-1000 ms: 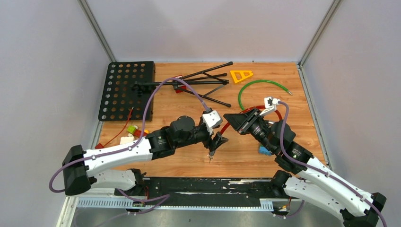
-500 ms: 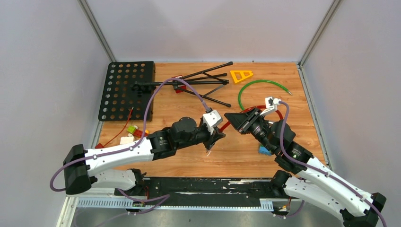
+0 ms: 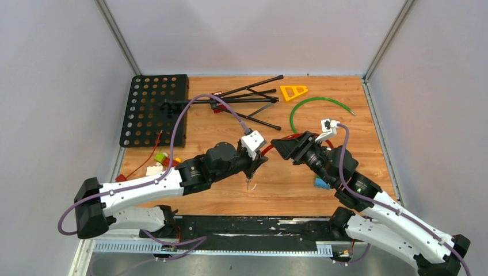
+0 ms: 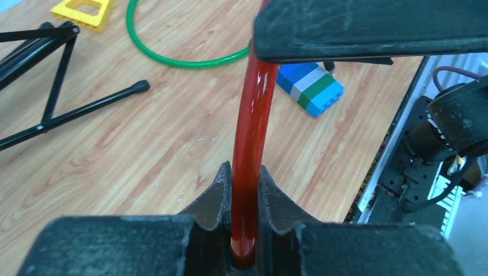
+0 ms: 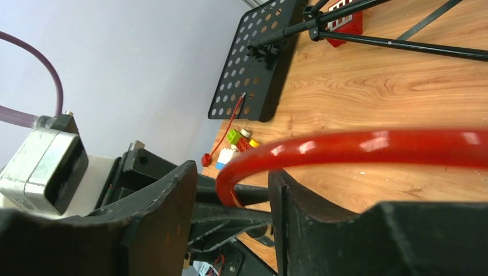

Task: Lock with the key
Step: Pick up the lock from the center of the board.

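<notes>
The lock is a glossy red cable [image 4: 251,115] that arcs between my two grippers [image 3: 271,150]. In the left wrist view my left gripper [image 4: 246,179] is shut on this cable, pinched tight between both pads. A small pale thing, apparently the key [image 3: 248,185], dangles under it over the table. My right gripper [image 5: 233,184] stands open; the cable's bent end [image 5: 244,164] lies beyond the empty gap, in my left gripper's jaws. In the top view the right gripper [image 3: 283,148] faces the left gripper [image 3: 255,163] at mid-table.
A black perforated plate [image 3: 153,108] and a folded black tripod [image 3: 247,98] lie at the back left. A green cable ring [image 3: 313,106] and yellow triangle [image 3: 293,91] are at the back right. A blue brick stack [image 4: 309,86] and small bricks [image 3: 161,162] lie near the arms.
My left gripper closed on the red cable and drew slightly back and left. My right gripper opened and let go of the cable.
</notes>
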`<state>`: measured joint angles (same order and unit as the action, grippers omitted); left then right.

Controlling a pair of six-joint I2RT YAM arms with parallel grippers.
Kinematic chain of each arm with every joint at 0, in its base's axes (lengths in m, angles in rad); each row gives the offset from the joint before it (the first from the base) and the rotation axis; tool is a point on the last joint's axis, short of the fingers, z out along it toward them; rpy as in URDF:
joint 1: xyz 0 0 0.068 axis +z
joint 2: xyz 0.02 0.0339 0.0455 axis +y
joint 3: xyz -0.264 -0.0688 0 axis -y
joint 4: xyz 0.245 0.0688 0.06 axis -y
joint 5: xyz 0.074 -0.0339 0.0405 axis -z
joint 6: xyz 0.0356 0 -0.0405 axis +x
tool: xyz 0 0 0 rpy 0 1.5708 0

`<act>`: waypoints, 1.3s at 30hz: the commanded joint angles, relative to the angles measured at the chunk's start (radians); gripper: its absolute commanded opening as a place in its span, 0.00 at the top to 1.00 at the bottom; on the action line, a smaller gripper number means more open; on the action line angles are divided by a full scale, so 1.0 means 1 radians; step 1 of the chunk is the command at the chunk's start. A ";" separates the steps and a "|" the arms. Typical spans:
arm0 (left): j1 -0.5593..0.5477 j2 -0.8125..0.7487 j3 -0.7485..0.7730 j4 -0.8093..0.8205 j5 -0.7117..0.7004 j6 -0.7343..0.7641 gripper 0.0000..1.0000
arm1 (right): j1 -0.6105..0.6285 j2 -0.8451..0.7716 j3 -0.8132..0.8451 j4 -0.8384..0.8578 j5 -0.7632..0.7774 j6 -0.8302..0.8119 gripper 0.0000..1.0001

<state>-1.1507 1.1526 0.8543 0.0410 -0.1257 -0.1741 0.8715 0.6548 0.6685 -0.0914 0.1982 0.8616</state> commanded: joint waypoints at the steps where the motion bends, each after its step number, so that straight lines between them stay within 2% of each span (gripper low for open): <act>1: 0.005 -0.068 -0.001 0.029 -0.099 0.034 1.00 | -0.002 -0.027 0.072 -0.037 -0.019 -0.056 0.47; 7: 0.013 -0.164 0.000 -0.008 -0.243 0.080 1.00 | -0.002 -0.074 0.112 -0.135 -0.036 -0.161 0.41; 17: 0.039 -0.367 0.102 -0.088 -0.146 0.249 1.00 | -0.002 -0.083 0.341 -0.429 -0.011 -0.553 0.41; 23: 0.038 -0.450 0.167 -0.102 -0.110 0.274 1.00 | -0.002 0.017 0.439 -0.559 0.016 -0.708 0.39; 27: 0.038 -0.513 0.170 -0.058 -0.138 0.257 1.00 | -0.002 0.051 0.400 -0.533 -0.001 -0.734 0.35; 31: 0.039 -0.545 0.185 -0.067 -0.130 0.246 1.00 | -0.002 0.024 0.304 -0.370 -0.011 -0.755 0.32; 36: 0.039 -0.568 0.190 -0.080 -0.095 0.221 1.00 | -0.003 -0.027 0.184 -0.141 0.040 -0.807 0.33; 39: 0.038 -0.577 0.191 -0.084 -0.084 0.213 1.00 | -0.002 -0.018 0.160 -0.101 0.099 -0.834 0.38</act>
<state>-1.1160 0.5930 0.9970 -0.1226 -0.2394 0.0685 0.8715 0.6449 0.8448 -0.3840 0.2207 0.0933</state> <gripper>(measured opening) 0.183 0.652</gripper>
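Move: The left fingers already hold the lock by its key end. The middle of the red cable arches about 6 cm ahead, 8 cm right and 6 cm above them. From the right hand, just loosened, that arch lies roughly 2 cm ahead, 6 cm right and level. The blue-green blocks are some 12 cm back, 20 cm right and 25 cm below the right hand; the black tripod's middle is about 14 cm ahead, 6 cm left and 25 cm down. Keep the left grip on the lock's key end and swing it about 15 cm left and 20 cm up, away from the right gripper, tipping the fingers upward. Meanwhile open the right fingers wider, draw back right and up, then sink again and ease forward, rolling some 40 degrees left side down, to bring the open jaws around the cable's hanging free end. ##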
